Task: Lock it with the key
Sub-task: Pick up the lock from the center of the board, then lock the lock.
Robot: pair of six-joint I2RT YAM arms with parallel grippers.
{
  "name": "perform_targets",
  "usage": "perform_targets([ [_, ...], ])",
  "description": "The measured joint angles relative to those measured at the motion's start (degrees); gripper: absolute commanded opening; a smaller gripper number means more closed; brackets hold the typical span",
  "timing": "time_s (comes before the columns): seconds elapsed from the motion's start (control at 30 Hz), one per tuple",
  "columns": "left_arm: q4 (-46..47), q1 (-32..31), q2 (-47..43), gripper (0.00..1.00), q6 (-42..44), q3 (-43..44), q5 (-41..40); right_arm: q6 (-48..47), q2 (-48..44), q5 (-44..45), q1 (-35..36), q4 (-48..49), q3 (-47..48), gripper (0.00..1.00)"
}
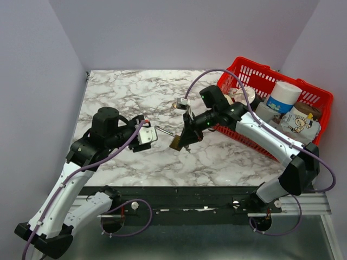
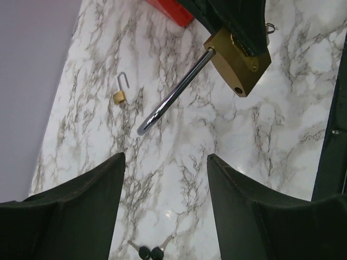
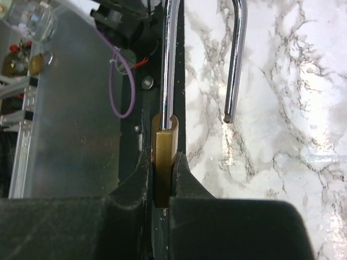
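My right gripper (image 3: 162, 162) is shut on the brass body of a large padlock (image 1: 176, 143), holding it above the marble table. The padlock's long steel shackle (image 2: 173, 95) stands open and sticks out toward my left gripper (image 1: 147, 135); its free end (image 3: 230, 116) hangs clear of the body. The left gripper (image 2: 165, 157) is open with nothing between its fingers, just short of the shackle's bend. Two black-headed keys (image 2: 149, 252) lie on the table below it. In the top view they are hidden.
A small brass padlock (image 2: 120, 96) with its shackle open lies on the marble further back. A red basket (image 1: 255, 65) at the back right holds a white canister (image 1: 284, 96) and a printed bag (image 1: 298, 123). The table's near edge carries a black rail (image 1: 206, 197).
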Motion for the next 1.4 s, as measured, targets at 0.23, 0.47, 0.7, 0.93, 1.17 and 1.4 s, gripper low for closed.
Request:
perform_targets([
  [0.23, 0.26, 0.0, 4.94, 0.54, 2.78, 1.05, 8.09, -7.26, -0.35, -1.27, 1.49, -7.34, 3.13, 0.01],
  [0.47, -2.01, 0.0, 9.33, 0.41, 4.85, 2.45, 13.11, -11.56, -0.33, -0.92, 2.47, -11.85, 5.66, 0.01],
  [0.7, -4.85, -0.07, 9.88, 0.14, 5.49, 2.51, 16.39, -13.68, -0.17, 1.07, 2.95, -14.53, 6.75, 0.01],
  [0.93, -6.34, -0.33, 10.49, 0.0, 2.67, 2.56, 17.81, -16.44, 0.5, 2.16, 3.15, -17.57, 8.41, 0.07],
  [1.17, -3.15, -0.31, 11.47, 0.0, -13.35, 2.49, 19.91, -15.45, -0.09, 3.02, 2.86, -15.63, 8.35, 0.84],
  [1.4, 3.23, 4.61, 12.07, 0.0, -22.91, 2.62, 23.67, -14.29, -4.66, 3.1, 0.61, -10.12, 4.15, 0.98],
])
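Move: The bent end of the lock's shackle is about 3 cm to the right of my open left hand, level with it fore and aft, and some 3 cm lower. The brass body, still gripped by my right fingers, lies about 10 cm right and 5 cm back, its key ring 14 cm right and 8 cm back. On the table, a small brass lock lies roughly 10 cm ahead and 10 cm right. From my right hand, the shackle end is 9 cm left and 4 cm ahead. I take the lock over: my left hand goes about 4 cm right onto the bent end of the shackle, sinking and drawing back some 3 cm, then shuts and pinches it while my right hand, eased 2.5 cm back, holds the body. My right fingers then open wide as my left hand rolls and lifts the lock forward and up again. ##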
